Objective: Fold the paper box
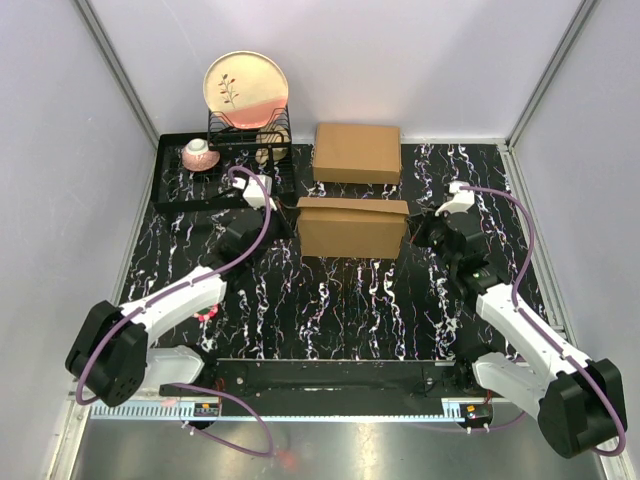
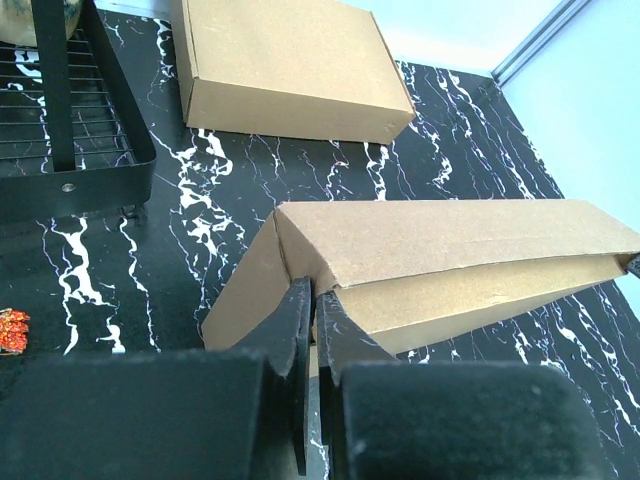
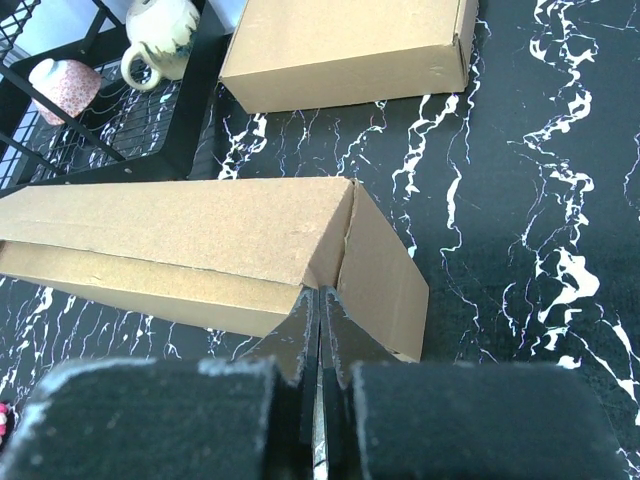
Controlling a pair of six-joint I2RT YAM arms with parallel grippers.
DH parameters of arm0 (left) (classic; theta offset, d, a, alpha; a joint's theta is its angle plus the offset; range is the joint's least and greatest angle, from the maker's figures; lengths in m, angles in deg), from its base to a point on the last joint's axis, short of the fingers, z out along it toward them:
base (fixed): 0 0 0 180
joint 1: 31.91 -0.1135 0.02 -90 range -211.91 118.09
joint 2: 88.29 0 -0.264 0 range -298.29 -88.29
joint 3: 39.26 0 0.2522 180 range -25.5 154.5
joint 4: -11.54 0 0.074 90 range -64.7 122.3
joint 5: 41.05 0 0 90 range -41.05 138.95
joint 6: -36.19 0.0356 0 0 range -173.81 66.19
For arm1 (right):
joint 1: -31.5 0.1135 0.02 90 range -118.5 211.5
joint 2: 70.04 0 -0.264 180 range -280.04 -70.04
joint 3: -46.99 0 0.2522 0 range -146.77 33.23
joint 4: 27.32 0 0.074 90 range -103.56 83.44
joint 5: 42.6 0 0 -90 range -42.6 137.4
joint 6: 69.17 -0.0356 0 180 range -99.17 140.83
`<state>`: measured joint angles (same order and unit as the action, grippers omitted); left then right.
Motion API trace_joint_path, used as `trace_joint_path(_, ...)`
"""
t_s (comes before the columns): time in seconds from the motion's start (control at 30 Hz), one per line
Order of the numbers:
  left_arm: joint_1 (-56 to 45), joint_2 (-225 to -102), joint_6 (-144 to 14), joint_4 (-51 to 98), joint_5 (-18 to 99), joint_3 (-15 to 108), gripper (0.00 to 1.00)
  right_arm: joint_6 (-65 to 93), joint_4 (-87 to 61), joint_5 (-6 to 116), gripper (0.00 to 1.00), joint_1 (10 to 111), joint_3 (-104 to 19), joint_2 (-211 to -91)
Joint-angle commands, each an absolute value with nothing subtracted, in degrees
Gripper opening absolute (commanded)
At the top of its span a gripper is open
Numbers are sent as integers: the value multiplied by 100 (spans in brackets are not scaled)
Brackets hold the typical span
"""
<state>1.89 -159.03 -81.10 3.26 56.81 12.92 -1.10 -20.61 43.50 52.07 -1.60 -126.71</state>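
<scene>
The paper box [image 1: 352,228] stands upright in the middle of the table, a tall brown cardboard mailer with its lid [image 2: 450,240] slanting down over the front wall and a little ajar. My left gripper [image 2: 313,290] is shut, tips against the box's left front corner beside the outward-leaning side panel [image 2: 250,295]. At the right front corner my right gripper [image 3: 320,292] is also shut, next to the right side panel [image 3: 385,275]. Whether either pinches cardboard I cannot tell. In the top view the left gripper [image 1: 288,224] and right gripper [image 1: 415,232] flank the box.
A second, neatly closed cardboard box [image 1: 356,152] lies behind. At the back left a black wire rack [image 1: 215,170] holds a plate [image 1: 246,88], a pink cup [image 1: 199,153] and a mug [image 3: 160,35]. A small red object [image 2: 12,328] lies by the left arm.
</scene>
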Motion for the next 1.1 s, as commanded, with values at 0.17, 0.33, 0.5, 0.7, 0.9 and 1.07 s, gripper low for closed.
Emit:
trace_joint_path(0.17, 386, -16449, -8448, 754, 5642, 825, 0, -141, -1101, 4257, 0, 5215, 185, -12682)
trace_joint_path(0.33, 456, -16537, -8317, 824, 5748, 878, 0, -167, -978, 4196, 0, 5215, 159, -12559)
trace_joint_path(0.5, 465, -16467, -8193, 992, 5879, 975, 0, -193, -592, 4046, 19, 5215, -69, -12270)
trace_joint_path(0.7, 465, -16362, -8167, 1071, 5924, 1010, 0, -88, -47, 3783, 38, 5215, -614, -11988)
trace_joint_path(0.9, 465, -16318, -8193, 1106, 5915, 1027, 0, -79, 69, 3633, 41, 5206, -1001, -11419)
trace_joint_path(1.07, 465, -16291, -8185, 1150, 5915, 1071, 0, -228, -854, 3861, 33, 5206, -1089, -11458)
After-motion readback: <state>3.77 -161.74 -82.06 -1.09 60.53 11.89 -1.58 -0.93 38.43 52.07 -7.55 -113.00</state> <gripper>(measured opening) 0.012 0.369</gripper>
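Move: Each hand is shut on a near top corner of the standing paper box. Its middle lies about 10 cm left of the right hand, 1 cm ahead and 6 cm below, and about 11 cm right of the left hand, 1 cm ahead and 6 below. The closed carton is some 17 cm ahead and 10 left of the right hand, 14 lower. The dish rack stands roughly 12 cm ahead and 15 left of the left hand, 13 below. Opening, the right hand leaves its corner backward and right about 5 cm, dips, then rises; left keeps pinching. ##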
